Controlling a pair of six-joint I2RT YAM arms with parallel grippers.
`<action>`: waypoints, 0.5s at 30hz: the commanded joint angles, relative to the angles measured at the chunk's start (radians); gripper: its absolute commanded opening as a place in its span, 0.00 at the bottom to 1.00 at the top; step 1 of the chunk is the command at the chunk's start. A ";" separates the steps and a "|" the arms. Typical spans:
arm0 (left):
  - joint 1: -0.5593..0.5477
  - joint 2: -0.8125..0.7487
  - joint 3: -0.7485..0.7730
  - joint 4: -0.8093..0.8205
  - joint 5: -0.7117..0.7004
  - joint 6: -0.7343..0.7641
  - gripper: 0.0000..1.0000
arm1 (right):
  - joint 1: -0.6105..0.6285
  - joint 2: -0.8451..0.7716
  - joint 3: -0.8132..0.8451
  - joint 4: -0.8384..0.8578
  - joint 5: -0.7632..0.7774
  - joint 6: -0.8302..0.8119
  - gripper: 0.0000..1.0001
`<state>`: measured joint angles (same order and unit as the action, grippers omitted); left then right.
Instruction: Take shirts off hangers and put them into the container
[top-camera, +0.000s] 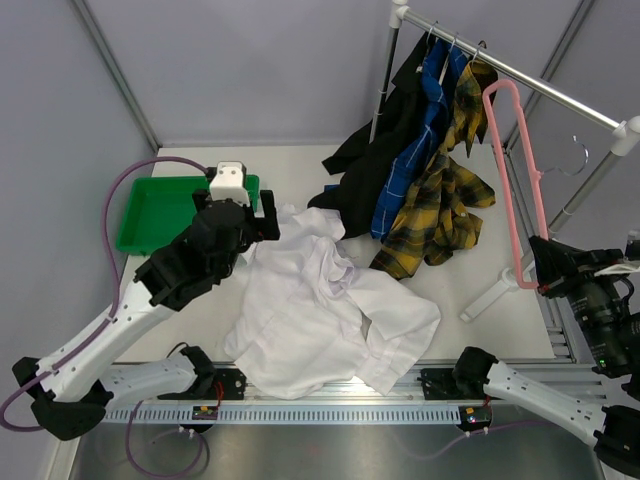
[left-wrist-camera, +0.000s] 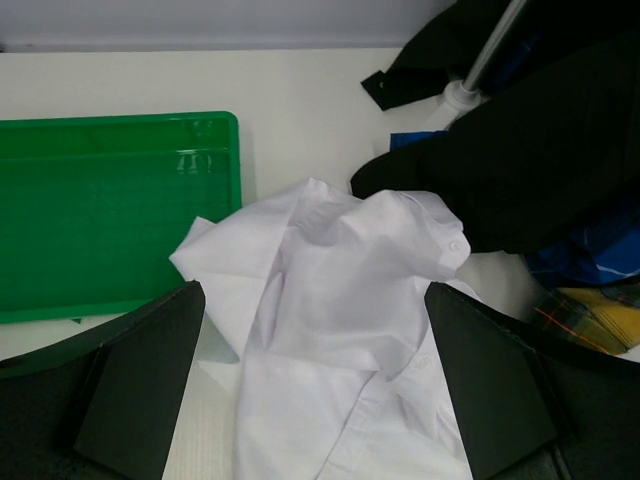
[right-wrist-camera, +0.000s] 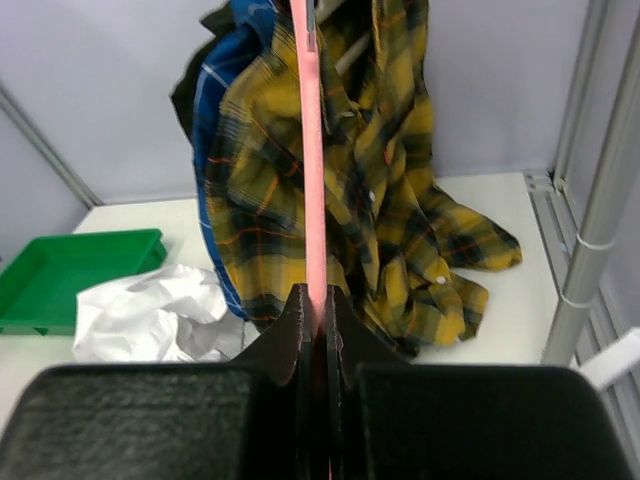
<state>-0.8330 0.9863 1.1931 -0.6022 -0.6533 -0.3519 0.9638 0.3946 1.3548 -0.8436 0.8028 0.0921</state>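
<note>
The white shirt (top-camera: 320, 310) lies crumpled on the table, off any hanger, its top corner reaching toward the green container (top-camera: 150, 215). My left gripper (top-camera: 262, 215) hovers over that corner, jaws wide open and holding nothing; in the left wrist view its fingers (left-wrist-camera: 140, 380) straddle the white shirt (left-wrist-camera: 340, 300) beside the container (left-wrist-camera: 100, 210). My right gripper (top-camera: 540, 270) is shut on the bare pink hanger (top-camera: 515, 170), whose bar (right-wrist-camera: 313, 150) runs up from the jaws. Black (top-camera: 375, 150), blue plaid (top-camera: 415, 150) and yellow plaid (top-camera: 445, 190) shirts hang on the rail.
The silver rail (top-camera: 520, 75) crosses the back right, its post (right-wrist-camera: 600, 200) close to my right arm and its white foot (top-camera: 490, 298) on the table. The hanging shirts' tails drape onto the table behind the white shirt. Grey walls enclose the table.
</note>
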 joint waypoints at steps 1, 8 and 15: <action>0.041 -0.026 0.019 0.024 0.006 0.050 0.99 | -0.002 0.041 0.030 -0.096 0.110 0.089 0.00; 0.106 -0.058 -0.032 0.058 0.029 0.059 0.99 | -0.002 0.108 0.033 -0.262 0.154 0.224 0.00; 0.144 -0.063 -0.072 0.081 0.027 0.064 0.99 | -0.002 0.233 0.107 -0.322 0.248 0.348 0.00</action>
<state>-0.7010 0.9390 1.1351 -0.5762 -0.6373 -0.3084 0.9638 0.5781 1.4105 -1.1580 0.9497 0.3454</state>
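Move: The right hand holds the pink hanger; the rack's rail has its middle about 33 cm ahead, 9 cm left and 12 cm above. The yellow plaid shirt hangs some 30 cm ahead, 10 cm left, the near post 21 cm ahead, 11 cm right. From the left hand, the white shirt's middle lies roughly 17 cm right, 3 cm back and 28 cm below; the container is about 23 cm ahead, 18 cm left. Right hand lowers the gripped hanger some 5 cm, tipping down; open left hand shifts 4 cm left, towards container. ##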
